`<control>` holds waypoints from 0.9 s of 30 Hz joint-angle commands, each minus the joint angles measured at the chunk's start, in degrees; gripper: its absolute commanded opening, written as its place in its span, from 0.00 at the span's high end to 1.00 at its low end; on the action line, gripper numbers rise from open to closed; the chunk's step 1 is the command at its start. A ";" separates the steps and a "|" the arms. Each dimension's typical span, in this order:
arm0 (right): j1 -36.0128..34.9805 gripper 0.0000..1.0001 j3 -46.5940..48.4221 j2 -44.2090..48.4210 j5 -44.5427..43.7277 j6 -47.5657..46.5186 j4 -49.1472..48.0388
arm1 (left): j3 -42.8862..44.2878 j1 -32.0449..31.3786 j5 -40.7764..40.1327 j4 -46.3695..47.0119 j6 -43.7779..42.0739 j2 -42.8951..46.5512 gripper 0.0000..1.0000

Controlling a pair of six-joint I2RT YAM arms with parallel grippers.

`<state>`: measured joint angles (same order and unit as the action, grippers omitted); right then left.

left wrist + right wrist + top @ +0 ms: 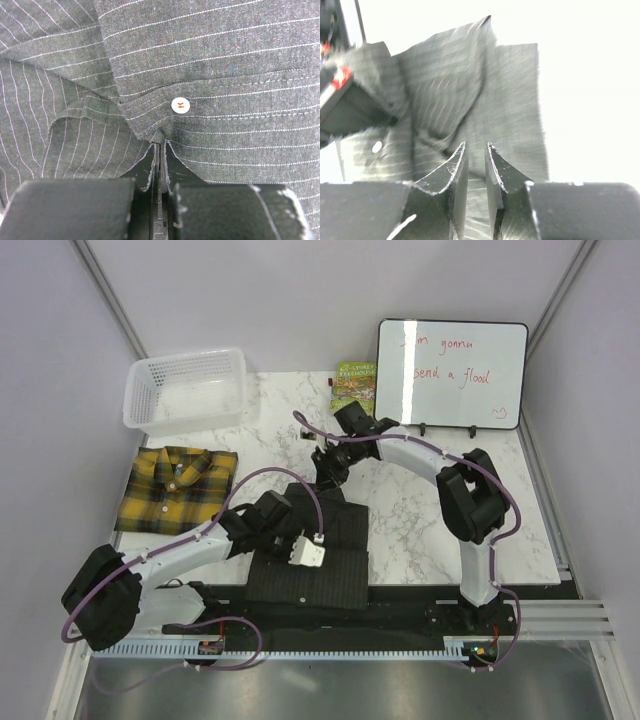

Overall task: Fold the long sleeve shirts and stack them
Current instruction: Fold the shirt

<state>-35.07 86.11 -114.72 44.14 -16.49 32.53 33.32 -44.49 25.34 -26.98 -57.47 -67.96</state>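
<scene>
The dark pinstriped long sleeve shirt [322,558] lies partly folded at the table's near centre. My left gripper [285,530] sits over its left part. In the left wrist view that gripper [161,144] is shut, pinching a bunched fold of the shirt [225,60] just below a white button [180,105]. My right gripper [328,472] is at the shirt's far edge. In the right wrist view it [476,145] stands slightly open over the striped cloth [510,100], with nothing between its fingers. The yellow-and-black plaid shirt [176,490] lies folded at the left.
A white mesh basket [186,390] stands at the back left. A whiteboard [452,373] with red writing leans at the back right, beside a green packet [355,387]. The marble table [420,510] shows bare to the right of the dark shirt.
</scene>
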 commanded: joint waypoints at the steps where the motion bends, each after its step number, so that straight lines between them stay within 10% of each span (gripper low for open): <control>1: 1.23 0.74 7.92 -4.72 0.34 -1.88 2.09 | 2.80 -0.16 2.17 -1.50 1.31 0.47 0.98; 27: 1.23 0.77 11.10 -16.33 -2.31 -9.00 4.73 | 18.79 10.21 2.43 -0.89 -1.59 -9.19 0.98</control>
<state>-33.63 96.05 -129.16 42.54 -22.92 35.27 45.87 -37.30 26.13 -30.70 -57.56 -72.79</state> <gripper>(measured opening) 0.229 0.025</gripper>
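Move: The right hand hovers over the shirt's far edge; the spot it goes for lies about 4 cm ahead and 7 cm below, with the green book some 20 cm ahead and 6 cm right. The left hand already holds the shirt's folded edge. That same far-edge spot is roughly 13 cm ahead of it, 5 cm right and 2 cm lower; a button sits 3 cm right and 1 cm back, the plaid shirt 10 cm ahead and 26 cm left. Reaching about 4 cm forward with a slight rise, the right hand then drops some 8 cm onto the shirt's far edge and stays there, fingertips slightly apart on the cloth. The left hand waits with its shut fingers still gripping the folded edge, then, once the right is down, carries that edge about 6 cm forward and 5 cm up towards the right hand, turning slightly counter-clockwise. ##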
